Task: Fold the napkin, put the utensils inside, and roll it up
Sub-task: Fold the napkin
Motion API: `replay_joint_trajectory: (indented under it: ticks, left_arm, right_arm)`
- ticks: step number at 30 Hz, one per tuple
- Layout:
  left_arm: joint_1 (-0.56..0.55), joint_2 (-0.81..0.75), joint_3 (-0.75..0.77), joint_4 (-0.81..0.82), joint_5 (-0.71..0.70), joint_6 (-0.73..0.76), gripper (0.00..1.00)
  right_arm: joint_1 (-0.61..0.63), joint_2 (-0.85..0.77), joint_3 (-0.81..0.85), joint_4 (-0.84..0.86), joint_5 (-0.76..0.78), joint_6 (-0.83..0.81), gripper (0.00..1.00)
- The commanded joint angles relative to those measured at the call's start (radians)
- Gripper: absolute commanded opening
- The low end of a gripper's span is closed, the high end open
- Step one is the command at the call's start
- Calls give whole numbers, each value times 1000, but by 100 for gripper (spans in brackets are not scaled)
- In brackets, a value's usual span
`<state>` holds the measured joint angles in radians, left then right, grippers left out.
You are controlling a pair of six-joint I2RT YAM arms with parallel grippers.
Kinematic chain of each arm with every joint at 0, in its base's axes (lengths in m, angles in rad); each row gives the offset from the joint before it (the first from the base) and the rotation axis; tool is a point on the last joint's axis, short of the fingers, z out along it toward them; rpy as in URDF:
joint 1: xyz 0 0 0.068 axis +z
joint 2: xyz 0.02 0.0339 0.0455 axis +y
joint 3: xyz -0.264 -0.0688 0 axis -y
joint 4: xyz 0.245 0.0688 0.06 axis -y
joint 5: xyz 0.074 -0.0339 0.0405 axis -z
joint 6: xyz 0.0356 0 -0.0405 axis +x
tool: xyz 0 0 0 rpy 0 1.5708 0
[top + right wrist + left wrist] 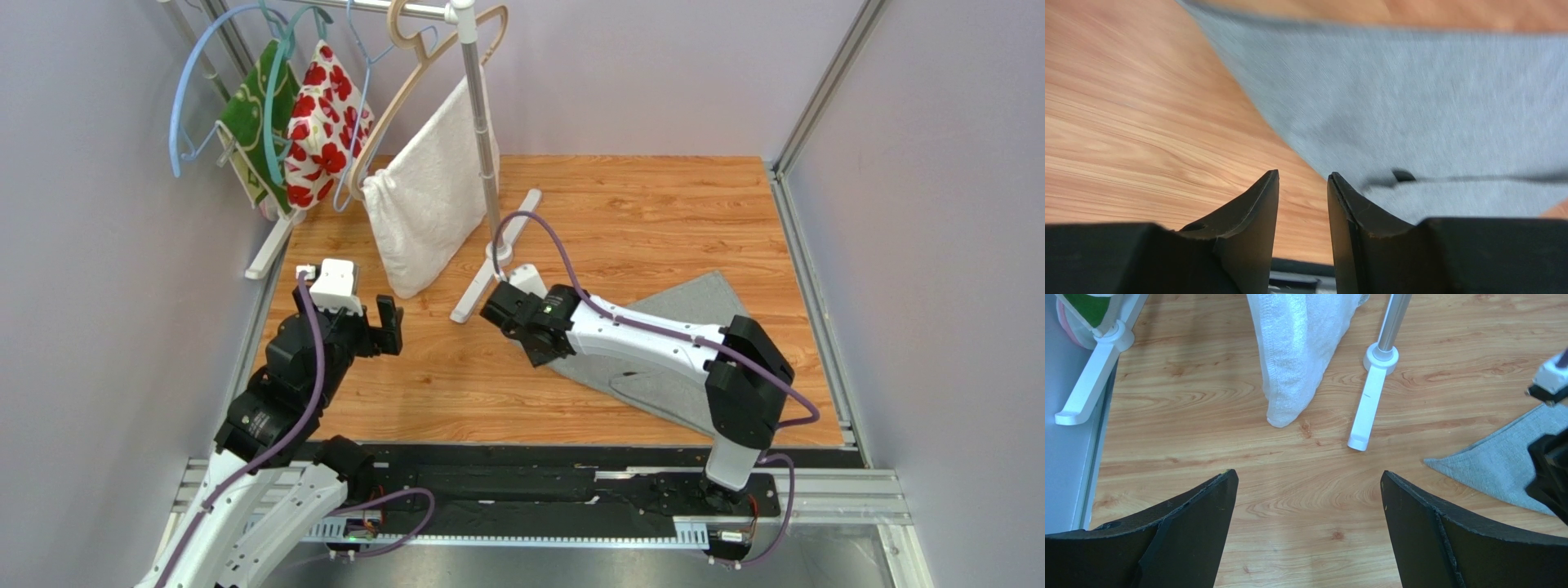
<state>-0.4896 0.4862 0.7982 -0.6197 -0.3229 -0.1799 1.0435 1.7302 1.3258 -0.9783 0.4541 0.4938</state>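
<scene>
The grey napkin (702, 309) lies on the right half of the wooden table, partly under my right arm; one pointed corner shows in the left wrist view (1499, 460). My right gripper (530, 338) hovers at the napkin's left edge. In the right wrist view (1303, 179) its jaws stand a narrow gap apart, and wood and, lower down, the table's dark front edge show between them. The napkin (1413, 98) spreads beyond and to the right of the fingertips. A thin dark fold (1475, 179) lies blurred on it. My left gripper (390, 328) (1309, 478) is wide open over bare wood at the left.
A white clothes rack stands at the back, its pole (485, 135) and foot (497, 260) (1370, 398) just beyond my right gripper. A white towel (423, 202) (1303, 355), a red-flowered fabric (321, 123) and a green one (252, 123) hang from it. Walls enclose the table.
</scene>
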Motion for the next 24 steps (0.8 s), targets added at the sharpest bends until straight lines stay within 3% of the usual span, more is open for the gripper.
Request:
replay_joint_trajectory:
  ticks: [1, 4, 13, 24]
  left_arm:
    - [-1, -9, 4, 14, -5, -4, 96]
    - [-1, -9, 4, 14, -2, -4, 96]
    - [-1, -5, 3, 20, 7, -6, 96]
    - [-1, 2, 3, 18, 7, -4, 96]
  right_arm:
    - [13, 138, 163, 96, 12, -64, 39]
    - [13, 230, 233, 157, 5, -73, 39]
    - [15, 313, 234, 309, -11, -101, 41]
    - [13, 351, 237, 325, 23, -127, 40]
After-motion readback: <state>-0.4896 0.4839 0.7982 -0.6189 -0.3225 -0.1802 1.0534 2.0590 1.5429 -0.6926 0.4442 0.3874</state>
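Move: Ahead and to the left of the right hand, the folded napkin's left corner lies about 8 cm farther out, 10 cm left and 7 cm below. The napkin's middle is roughly 5 cm ahead and 16 cm to the hand's right. From that corner, the near end of the white rack foot is some 4 cm farther out and 8 cm left. The left hand has the corner about 6 cm ahead, 17 cm right and 24 cm below. Sweeping left about 10 cm and forward some 5 cm, the right hand carries on over the wood towards the napkin's left corner, rising slightly before dropping to end about 5 cm lower than it began. Its fingers stay part open, pointing steeply down, and finish close over the corner's edge; contact can't be seen. ##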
